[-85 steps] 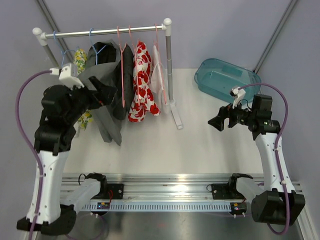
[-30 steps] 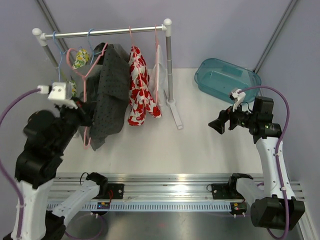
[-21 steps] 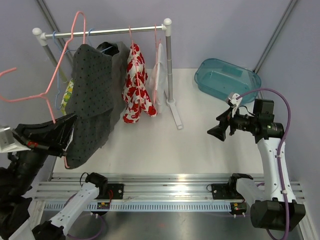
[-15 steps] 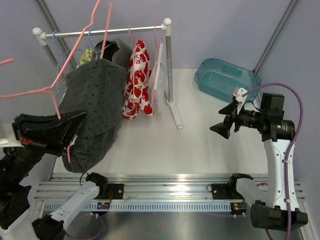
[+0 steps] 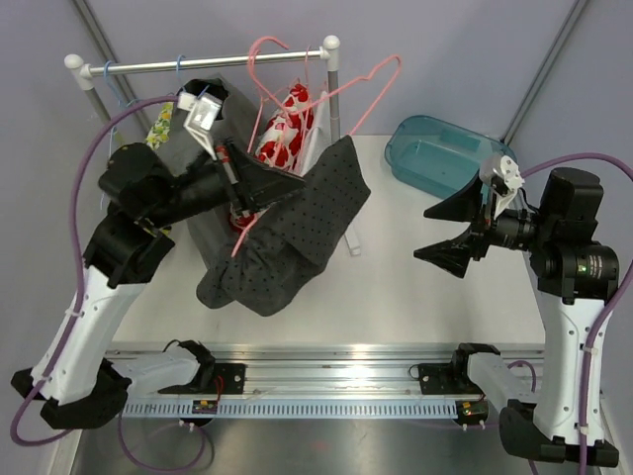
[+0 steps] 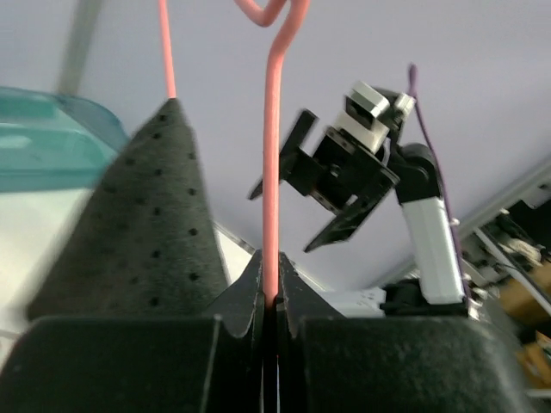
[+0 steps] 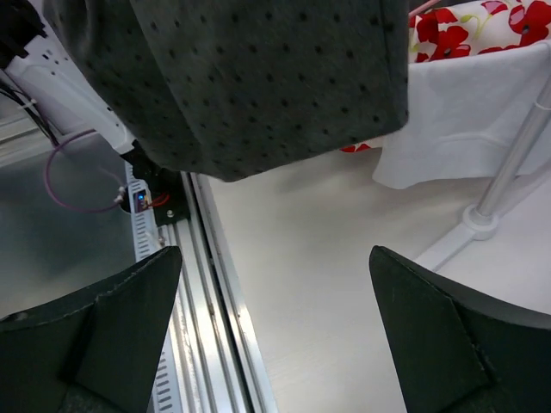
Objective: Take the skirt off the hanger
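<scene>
A dark grey dotted skirt (image 5: 287, 237) hangs from a pink wire hanger (image 5: 341, 87), which is held off the rail and tilted over the middle of the table. My left gripper (image 5: 259, 190) is shut on the hanger's wire (image 6: 271, 215), with the skirt (image 6: 155, 224) draped just beside its fingers. My right gripper (image 5: 435, 230) stands open to the right of the skirt and apart from it, with nothing between its fingers. In the right wrist view the skirt's hem (image 7: 232, 77) hangs above and beyond the open right gripper (image 7: 275, 251).
The clothes rack (image 5: 198, 64) stands at the back left with a red flowered garment (image 5: 287, 119), a white one (image 5: 318, 139), a dark one (image 5: 198, 109) and a yellow floral one (image 5: 158, 124). A teal tub (image 5: 445, 153) sits at the back right. A metal rail (image 5: 326, 381) runs along the near edge.
My left arm has swung the hanger and skirt from the far left, clear of the rail, over to the table's middle. My right gripper has risen and stays open.
</scene>
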Action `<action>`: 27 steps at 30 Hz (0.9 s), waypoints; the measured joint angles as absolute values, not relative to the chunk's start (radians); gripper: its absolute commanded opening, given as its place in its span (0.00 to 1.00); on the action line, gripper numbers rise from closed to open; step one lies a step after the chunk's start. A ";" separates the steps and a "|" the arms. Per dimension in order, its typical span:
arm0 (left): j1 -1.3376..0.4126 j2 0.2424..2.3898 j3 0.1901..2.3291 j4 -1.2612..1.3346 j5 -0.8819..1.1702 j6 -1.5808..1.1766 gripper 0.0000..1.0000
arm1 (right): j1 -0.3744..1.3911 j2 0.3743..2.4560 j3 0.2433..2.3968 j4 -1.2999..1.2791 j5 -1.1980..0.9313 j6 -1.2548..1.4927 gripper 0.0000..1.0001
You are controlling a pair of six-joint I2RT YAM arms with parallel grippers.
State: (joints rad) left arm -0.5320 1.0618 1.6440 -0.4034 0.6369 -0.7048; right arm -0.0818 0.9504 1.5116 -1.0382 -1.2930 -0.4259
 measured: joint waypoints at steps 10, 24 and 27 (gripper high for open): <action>-0.860 1.267 1.639 -0.369 0.321 -0.696 0.00 | 0.162 1.000 1.484 -0.885 -1.079 -0.244 0.98; -0.925 1.368 1.607 -0.183 0.062 -0.850 0.00 | 0.412 1.067 1.413 -0.760 -0.713 -0.224 0.98; -0.926 1.382 1.607 -0.170 0.036 -0.870 0.00 | 0.447 1.088 1.413 -0.738 -0.639 -0.231 0.97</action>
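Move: The grey dotted skirt, on the pink hanger the left fingers already hold, hangs about 11 cm below the left hand and 3 cm back of it. From the open right hand it is some 21 cm left, 2 cm back and about level. The rack's right post stands roughly 22 cm ahead of the left hand and 6 cm right, lower down. The teal bin is about 33 cm ahead of the right hand, 12 cm right, well below. The skirt on its hanger is carried about 14 cm right towards the other gripper, with some 7 cm forward and 6 cm down; the left fingers keep their pinch on the hanger while the wrist swings a little to point more forward. The right hand comes to meet the skirt, forward, left and down by about 6 cm each, tipping slightly downward, fingers staying wide open. ##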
